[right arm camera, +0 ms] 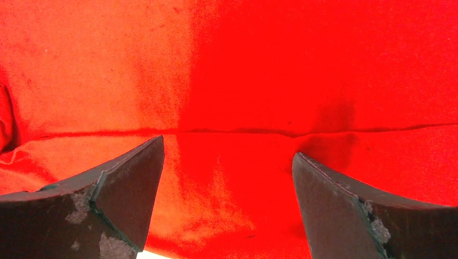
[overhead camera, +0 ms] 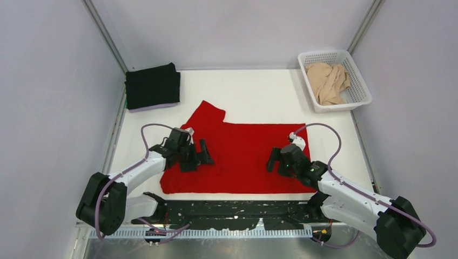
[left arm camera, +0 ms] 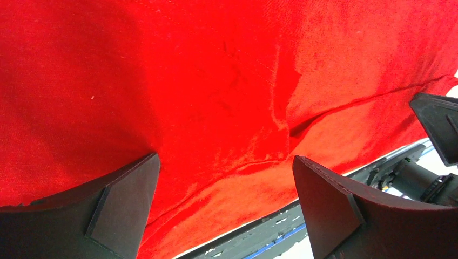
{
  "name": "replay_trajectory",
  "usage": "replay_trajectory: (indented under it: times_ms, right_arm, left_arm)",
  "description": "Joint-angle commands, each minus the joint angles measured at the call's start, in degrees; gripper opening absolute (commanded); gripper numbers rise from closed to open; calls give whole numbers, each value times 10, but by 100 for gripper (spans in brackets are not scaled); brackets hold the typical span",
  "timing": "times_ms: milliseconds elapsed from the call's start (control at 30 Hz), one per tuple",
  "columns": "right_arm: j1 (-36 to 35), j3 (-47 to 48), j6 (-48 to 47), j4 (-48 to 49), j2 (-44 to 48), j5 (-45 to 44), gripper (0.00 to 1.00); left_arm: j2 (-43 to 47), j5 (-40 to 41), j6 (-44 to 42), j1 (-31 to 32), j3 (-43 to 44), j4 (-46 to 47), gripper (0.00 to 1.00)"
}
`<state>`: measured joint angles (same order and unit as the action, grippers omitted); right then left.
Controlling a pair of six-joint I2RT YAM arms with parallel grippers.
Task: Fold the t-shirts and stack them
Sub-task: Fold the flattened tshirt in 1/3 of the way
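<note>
The red t-shirt lies spread flat on the white table, one sleeve pointing to the far left. My left gripper is open over the shirt's left part; its view shows red cloth between the spread fingers. My right gripper is open over the shirt's right part; its view is filled with red cloth crossed by a seam. A folded black t-shirt sits on a pale lavender one at the far left corner. The beige t-shirt lies crumpled in the basket.
A white lattice basket stands at the far right corner. A black perforated strip runs along the table's near edge between the arm bases. Grey walls enclose the table on three sides.
</note>
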<state>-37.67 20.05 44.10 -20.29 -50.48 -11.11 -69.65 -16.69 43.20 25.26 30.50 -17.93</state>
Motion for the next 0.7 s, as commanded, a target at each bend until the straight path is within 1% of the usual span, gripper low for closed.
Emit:
replay_trajectory:
  times_ms: [0,167,300,367,467,533,600,667]
  right_arm:
    - [-2,40,-28,-41,5,-47,95]
    - [-2,109,-96,-22,2,-69,95]
    - [-1,131,-114,-1,-9,-83,95]
    - [0,131,-120,22,-14,-84,95]
    - [2,129,-124,44,-27,-82,96]
    - [5,127,-125,50,-36,-78,95]
    - [10,123,-130,59,-44,-71,95]
    - [18,122,-143,64,-49,-62,95]
  left_arm:
    - [11,32,-26,3,24,-89,99]
    - [2,41,-46,3,117,-114,99]
    - [-27,68,-64,-8,195,-131,99]
    - [-56,80,-66,-23,236,-130,99]
    - [-124,76,-80,-51,318,-132,99]
    - [-174,63,-84,-73,366,-115,99]
    - [-233,52,-89,-94,417,-94,99]
    - [-307,57,-94,-110,491,-95,99]
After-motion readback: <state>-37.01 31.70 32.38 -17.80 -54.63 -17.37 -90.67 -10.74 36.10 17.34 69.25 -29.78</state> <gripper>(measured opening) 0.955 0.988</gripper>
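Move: The red t-shirt's far sleeve lies about 17 cm ahead of the left hand and 3 cm to its right, a centimetre below; the black folded stack is some 10 cm beyond that sleeve and 20 cm to its left. The t-shirt's far right corner lies about 14 cm ahead of the right hand and 9 cm to its right, also a centimetre below, with the basket another 16 cm beyond that corner and 11 cm farther right. The red t-shirt is released from the spread, open fingers of both hands, which lift off its near part. The left rises about 9 cm and then sweeps quickly some 16 cm forward over the cloth towards the far sleeve, its fingers swinging about 10 degrees forward; the right rises and goes forward about 6 cm, slowing above the cloth, fingers also tipping forward. ##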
